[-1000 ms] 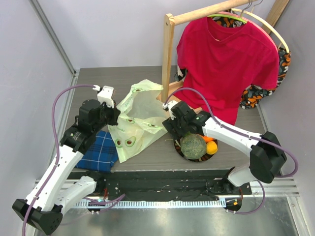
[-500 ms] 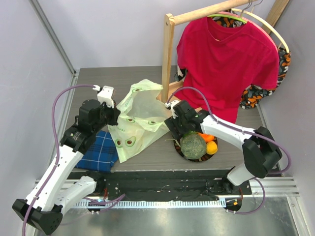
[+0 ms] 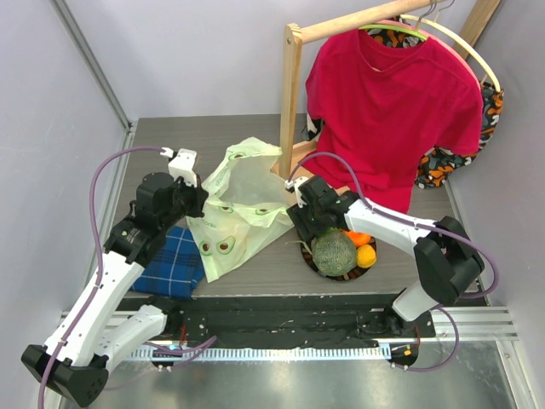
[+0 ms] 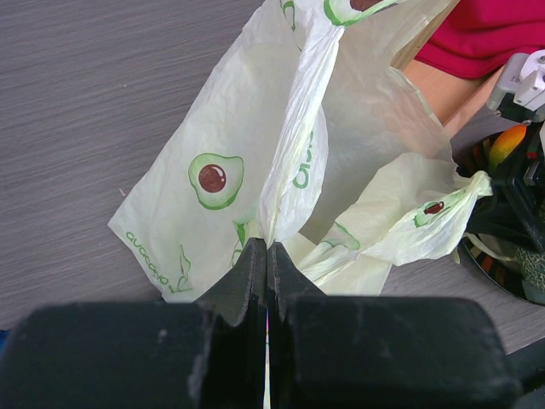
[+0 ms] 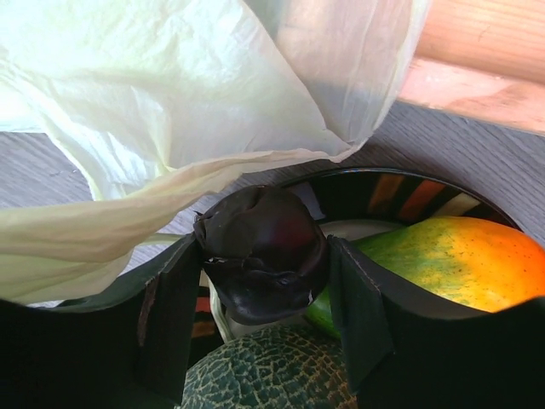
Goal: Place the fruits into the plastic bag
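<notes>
The pale yellow-green plastic bag (image 3: 243, 204) with avocado prints lies mid-table. My left gripper (image 4: 266, 256) is shut on a fold of the bag (image 4: 281, 162). My right gripper (image 5: 264, 256) is shut on the dark purple piece (image 5: 262, 251), just above the dark plate (image 5: 400, 192), at the bag's edge (image 5: 170, 128). Under it lies the netted melon (image 5: 272, 375), and beside it a green-to-orange-yellow piece (image 5: 451, 256). From above the melon (image 3: 333, 251) and small oranges (image 3: 364, 253) sit on the plate, with my right gripper (image 3: 306, 223) at its left rim.
A blue plaid cloth (image 3: 174, 260) lies left of the bag. A wooden rack (image 3: 292, 94) with a red T-shirt (image 3: 392, 111) stands behind the plate; its base shows in the right wrist view (image 5: 477, 60).
My right arm's forearm and elbow have swung slightly; its gripper stays at the plate's left rim. The left arm and bag have not moved.
</notes>
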Robot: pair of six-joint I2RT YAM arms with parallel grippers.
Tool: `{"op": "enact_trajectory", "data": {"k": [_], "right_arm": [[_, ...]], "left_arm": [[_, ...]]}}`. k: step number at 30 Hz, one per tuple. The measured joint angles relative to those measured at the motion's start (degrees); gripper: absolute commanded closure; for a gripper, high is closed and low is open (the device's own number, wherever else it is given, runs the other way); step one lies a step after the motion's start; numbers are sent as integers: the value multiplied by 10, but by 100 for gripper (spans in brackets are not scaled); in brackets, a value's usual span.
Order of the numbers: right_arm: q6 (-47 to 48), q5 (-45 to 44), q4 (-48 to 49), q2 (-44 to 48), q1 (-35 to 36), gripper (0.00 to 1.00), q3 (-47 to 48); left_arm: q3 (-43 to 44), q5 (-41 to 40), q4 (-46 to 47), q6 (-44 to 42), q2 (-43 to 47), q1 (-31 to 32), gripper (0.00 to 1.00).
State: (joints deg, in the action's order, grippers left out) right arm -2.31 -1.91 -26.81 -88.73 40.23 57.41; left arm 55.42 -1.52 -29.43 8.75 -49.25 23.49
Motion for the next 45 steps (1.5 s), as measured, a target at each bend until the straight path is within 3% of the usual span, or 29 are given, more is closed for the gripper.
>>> {"op": "enact_trajectory", "data": {"k": [6,14,22,33,39,45], "right_arm": [[0,34,1,26,0,63,-7],[0,88,9,162,0,62,-26],[-33,170,101,250,0,63,-23],[-70,114,200,31,5,62,103],[-71,66,210,-106,56,61,184],[-86,73,211,-172,105,50,216]], "left_arm": [[0,0,0,0,0,0,100],[0,0,0,0,0,0,100],[0,0,0,0,0,0,100],[0,0,0,0,0,0,100],[0,0,0,0,0,0,100],[0,0,0,0,0,0,100]]}}
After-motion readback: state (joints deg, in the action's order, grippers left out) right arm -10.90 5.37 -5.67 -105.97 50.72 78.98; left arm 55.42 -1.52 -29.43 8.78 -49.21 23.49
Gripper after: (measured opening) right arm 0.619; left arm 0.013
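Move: Off to the right hand's left lies the mouth of the plastic bag, about 15 cm away, 8 cm farther out and some 8 cm higher; this hand already grips the dark round fruit in the bowl. The melon sits roughly 5 cm back and 7 cm right, the green-orange fruit about 4 cm ahead and 7 cm right. From the left hand, the bag's mouth lies some 12 cm right, 6 cm ahead and 12 cm lower. Lifting the dark fruit out of the bowl, the right hand rises about 17 cm while easing slightly back, then arcs left and forward over the bag's near edge and sinks some 10 cm into its mouth. Its wrist rolls about 30 degrees, swinging the fingertips left, and its fingers keep their grip. The left hand stays still, pinching the bag's rim. ##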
